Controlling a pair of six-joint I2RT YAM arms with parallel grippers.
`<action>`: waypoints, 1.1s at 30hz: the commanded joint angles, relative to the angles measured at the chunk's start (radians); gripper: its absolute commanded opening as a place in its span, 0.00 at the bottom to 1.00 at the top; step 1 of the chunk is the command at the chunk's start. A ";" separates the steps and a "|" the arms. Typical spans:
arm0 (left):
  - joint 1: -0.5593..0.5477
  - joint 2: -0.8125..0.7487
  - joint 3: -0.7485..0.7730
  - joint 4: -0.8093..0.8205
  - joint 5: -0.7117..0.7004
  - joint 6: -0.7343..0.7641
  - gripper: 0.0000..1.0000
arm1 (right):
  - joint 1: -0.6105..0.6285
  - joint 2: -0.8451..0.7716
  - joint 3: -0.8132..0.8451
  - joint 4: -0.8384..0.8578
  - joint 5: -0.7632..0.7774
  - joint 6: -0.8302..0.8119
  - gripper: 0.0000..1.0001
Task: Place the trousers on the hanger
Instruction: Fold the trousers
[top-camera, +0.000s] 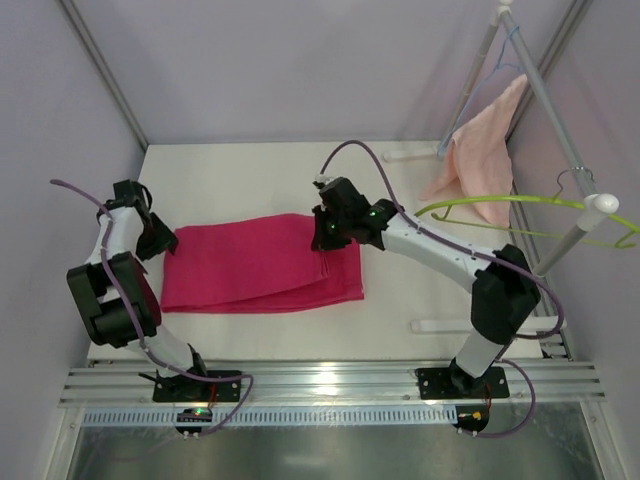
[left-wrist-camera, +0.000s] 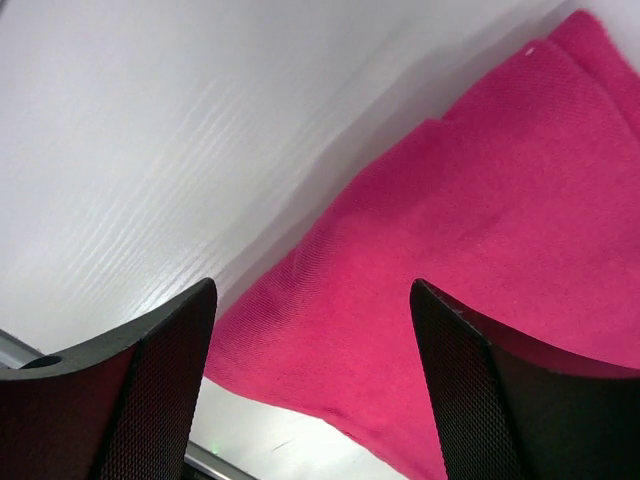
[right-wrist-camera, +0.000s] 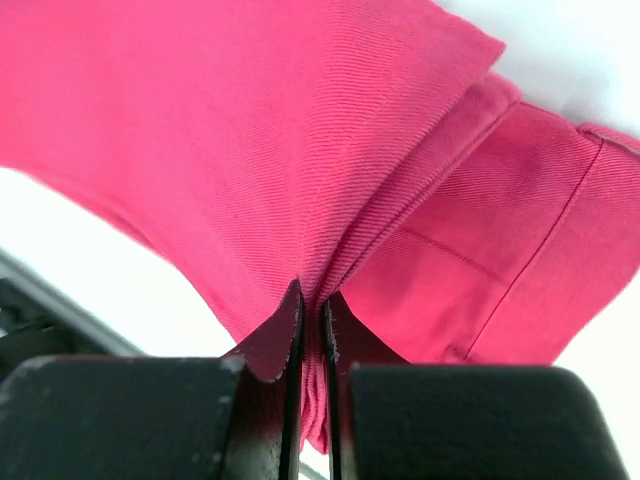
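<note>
The magenta trousers lie folded flat across the middle of the white table. My right gripper is shut on a pinched ridge of the trousers near their right end; cloth fills the gap between its fingers. My left gripper hovers at the trousers' left end, open, with the trousers showing between its fingers and nothing held. The lime-green hanger hangs on the rack at the right, away from both grippers.
A pale salmon towel hangs on a light-blue wire hanger at the back right. A white rack pole slants across the right side. Grey walls close in left and back. The aluminium rail runs along the near edge.
</note>
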 joint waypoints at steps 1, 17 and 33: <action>0.005 -0.060 0.054 -0.005 0.028 0.002 0.79 | 0.002 -0.137 0.066 -0.120 0.031 0.011 0.04; 0.001 -0.079 -0.017 0.030 0.197 0.049 0.78 | -0.054 -0.220 -0.407 0.097 0.327 0.062 0.06; -0.036 0.071 -0.044 0.095 0.439 0.048 0.78 | -0.126 -0.140 -0.471 0.209 0.203 -0.027 0.51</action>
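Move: The right hand grips the trousers' upper layers near their right end; the place to lay them is about 13 cm to its right, 2 cm back and 10 cm below. The near right corner of the under layer lies some 12 cm right, 10 cm back and 10 cm below. The open left hand stands almost over the trousers' far left corner, about 4 cm under it and 1 cm to its right; the near left corner is some 17 cm back, 2 cm left. Flick the right hand up about 7 cm with the cloth still pinched, then sweep it right and down some 16 cm from that peak, slightly back, rolling its left side down, and half open the fingers near the table. Bring the open left gripper about 7 cm right, following the far left corner, first rising slightly and then sinking, rolling its left side down about 20 degrees. ##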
